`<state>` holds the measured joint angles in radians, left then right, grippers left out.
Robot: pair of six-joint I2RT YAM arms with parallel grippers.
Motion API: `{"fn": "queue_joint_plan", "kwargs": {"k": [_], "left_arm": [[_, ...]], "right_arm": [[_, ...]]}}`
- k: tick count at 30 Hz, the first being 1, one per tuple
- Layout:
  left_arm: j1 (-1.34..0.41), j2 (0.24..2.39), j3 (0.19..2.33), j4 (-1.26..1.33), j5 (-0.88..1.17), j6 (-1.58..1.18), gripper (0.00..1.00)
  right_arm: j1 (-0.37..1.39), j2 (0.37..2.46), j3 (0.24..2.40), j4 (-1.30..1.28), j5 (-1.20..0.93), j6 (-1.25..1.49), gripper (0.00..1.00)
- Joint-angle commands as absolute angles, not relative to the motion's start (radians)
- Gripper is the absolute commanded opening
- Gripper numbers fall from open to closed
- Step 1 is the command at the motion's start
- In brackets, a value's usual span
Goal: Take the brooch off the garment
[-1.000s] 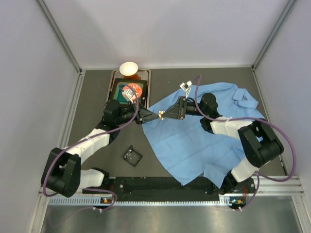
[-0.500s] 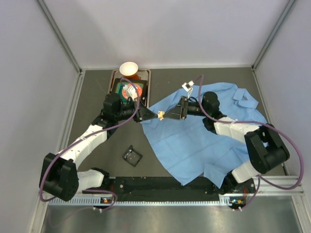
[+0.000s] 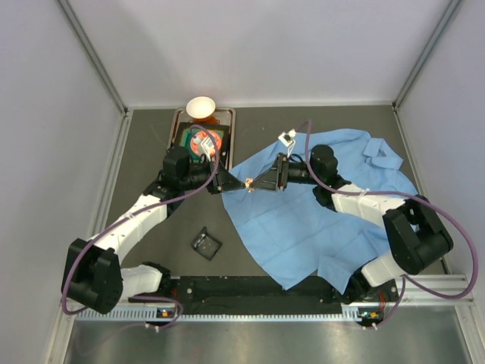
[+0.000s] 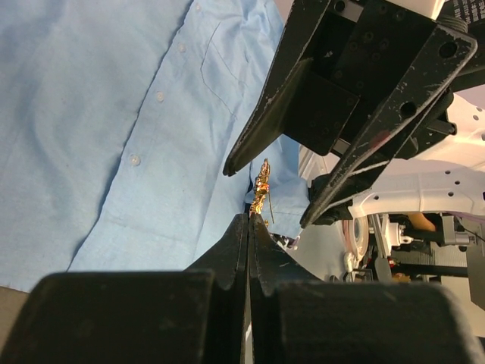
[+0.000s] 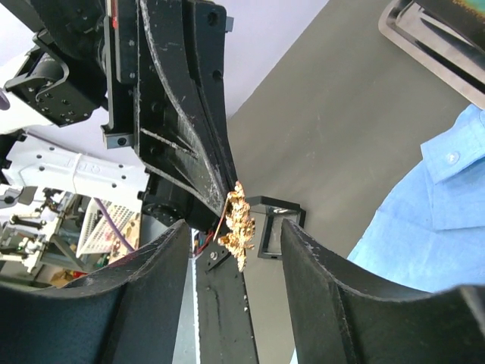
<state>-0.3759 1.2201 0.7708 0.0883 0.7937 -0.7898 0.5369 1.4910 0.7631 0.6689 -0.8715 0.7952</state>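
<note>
The brooch (image 5: 239,224) is a small gold, jagged ornament. It is pinched at the tips of my shut left gripper (image 4: 250,218) and held in the air, apart from the fabric. It also shows in the left wrist view (image 4: 262,184) and in the top view (image 3: 248,183). My right gripper (image 5: 235,229) is open, with one finger on each side of the brooch, not touching it. The two grippers meet tip to tip (image 3: 254,183) over the shirt's left edge. The garment (image 3: 318,220), a light blue shirt, lies spread on the table (image 4: 114,114).
A small dark square box (image 3: 206,244) lies on the grey table near the left arm and shows in the right wrist view (image 5: 276,227). A metal tray (image 3: 180,127) with a colourful item and a white bowl (image 3: 201,108) stand at the back left. Walls close in on both sides.
The left arm's elbow swung outward a second ago. The meeting point of the two grippers, with the brooch, has drifted slightly left and nearer. The right fingers now look spread.
</note>
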Motion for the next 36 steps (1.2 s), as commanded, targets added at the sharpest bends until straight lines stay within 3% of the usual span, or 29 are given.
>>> {"fn": "queue_joint_plan", "kwargs": {"k": [1, 14, 24, 36], "left_arm": [[-0.376, 1.216, 0.799, 0.120, 0.811, -0.790, 0.00], [-0.376, 1.216, 0.798, 0.115, 0.818, -0.796, 0.00], [-0.376, 1.207, 0.795, 0.117, 0.825, -0.799, 0.00], [-0.376, 1.206, 0.764, 0.185, 0.838, -0.860, 0.00]], "right_arm": [[0.551, 1.511, 0.818, 0.715, -0.876, 0.779, 0.50], [0.571, 1.540, 0.834, 0.715, -0.873, 0.779, 0.45], [0.571, 1.555, 0.836, 0.719, -0.873, 0.781, 0.31], [0.572, 1.566, 0.841, 0.732, -0.877, 0.792, 0.26]]}}
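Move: The brooch stands in the left fingertips, about 2 cm to the left of the right hand and 1 cm below it. From the left hand it is about 2 cm to the right. The small black box lies about 16 cm left of the right hand and 19 cm back, roughly 20 cm lower; the garment's middle is some 20 cm to its right and 6 cm back, equally low. Right hand eases about 1 cm left and down, half-closing around the brooch that the left keeps pinched. ##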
